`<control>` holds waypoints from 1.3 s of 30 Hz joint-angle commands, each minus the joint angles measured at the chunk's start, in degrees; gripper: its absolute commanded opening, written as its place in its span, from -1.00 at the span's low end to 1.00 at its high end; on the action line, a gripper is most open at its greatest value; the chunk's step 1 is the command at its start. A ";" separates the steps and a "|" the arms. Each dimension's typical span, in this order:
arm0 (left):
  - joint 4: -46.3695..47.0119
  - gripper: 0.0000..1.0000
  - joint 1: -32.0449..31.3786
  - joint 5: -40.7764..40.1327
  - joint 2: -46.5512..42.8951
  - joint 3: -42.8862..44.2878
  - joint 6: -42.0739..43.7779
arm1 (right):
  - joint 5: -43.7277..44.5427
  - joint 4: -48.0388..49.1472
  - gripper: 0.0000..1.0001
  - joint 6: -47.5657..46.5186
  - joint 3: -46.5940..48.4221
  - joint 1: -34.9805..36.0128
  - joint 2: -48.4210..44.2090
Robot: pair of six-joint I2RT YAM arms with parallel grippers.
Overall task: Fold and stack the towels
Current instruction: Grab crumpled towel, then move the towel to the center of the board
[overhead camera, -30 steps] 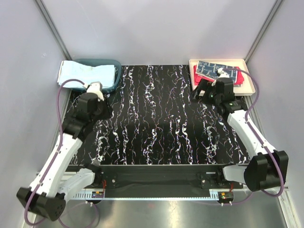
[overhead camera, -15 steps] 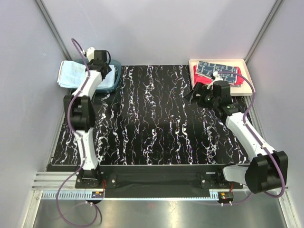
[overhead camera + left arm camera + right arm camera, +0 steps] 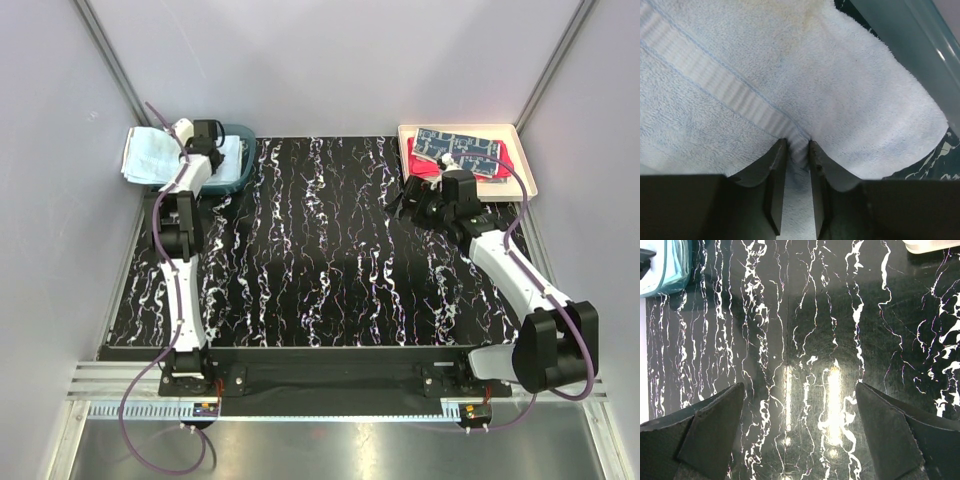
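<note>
A light blue towel [image 3: 150, 155] hangs over the left rim of the teal basket [image 3: 238, 176]. My left gripper [image 3: 214, 140] is down on it. In the left wrist view my left gripper [image 3: 796, 145] is shut on a raised fold of the light blue towel [image 3: 790, 75]. A blue patterned towel [image 3: 460, 148] lies folded on a red-pink towel [image 3: 507, 160] in the cream tray [image 3: 528, 170]. My right gripper [image 3: 408, 198] hovers open over the marbled table just left of the tray. The right wrist view shows my right gripper [image 3: 800, 390] with only table between its fingers.
The basket wall [image 3: 910, 45] runs along the right of the pinched towel. The basket [image 3: 662, 270] also shows at the far left of the right wrist view, and a tray corner [image 3: 935, 245] at the top right. Grey walls enclose the black marbled table [image 3: 320, 250].
My left arm swung across and down from the table's left side to the basket, and its jaws closed on the light blue towel. My right gripper drifted slightly left, away from the tray.
</note>
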 commanded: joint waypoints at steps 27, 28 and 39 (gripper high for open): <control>43.01 -1.00 -17.93 -6.48 -45.93 -37.29 17.39 | -0.05 3.73 1.00 0.16 -0.09 2.28 1.44; 42.22 -1.00 -19.43 -7.18 -47.43 -38.01 17.66 | 0.30 3.65 0.99 0.24 -0.18 2.28 1.27; 30.99 -1.00 -51.92 -22.56 -58.70 -51.02 16.34 | 5.12 -0.13 0.99 2.35 -2.36 2.28 -6.36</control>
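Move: At the left fingers, which already have a fold of the white-blue towel between them, the towel's middle is about 2 cm to the left and 2 cm below. It lies in the teal basin, whose middle is right below the hand, roughly 5 cm down, and whose right rim stands some 18 cm to the right. The bare table middle is around 37 cm right, 22 cm back and 8 cm below. From the right hand the towel lies about 53 cm left, 26 cm ahead and 12 cm lower. Closing the rest of the way on the fold, the left hand pinches the towel and lifts it out of the basin, almost straight up at first. Still climbing to about 30 cm, it then swings fast some 30 cm right and 23 cm back, over the right rim towards the table middle, sinking slightly at the end, the wrist tipping up about 40 degrees and turning clockwise. ##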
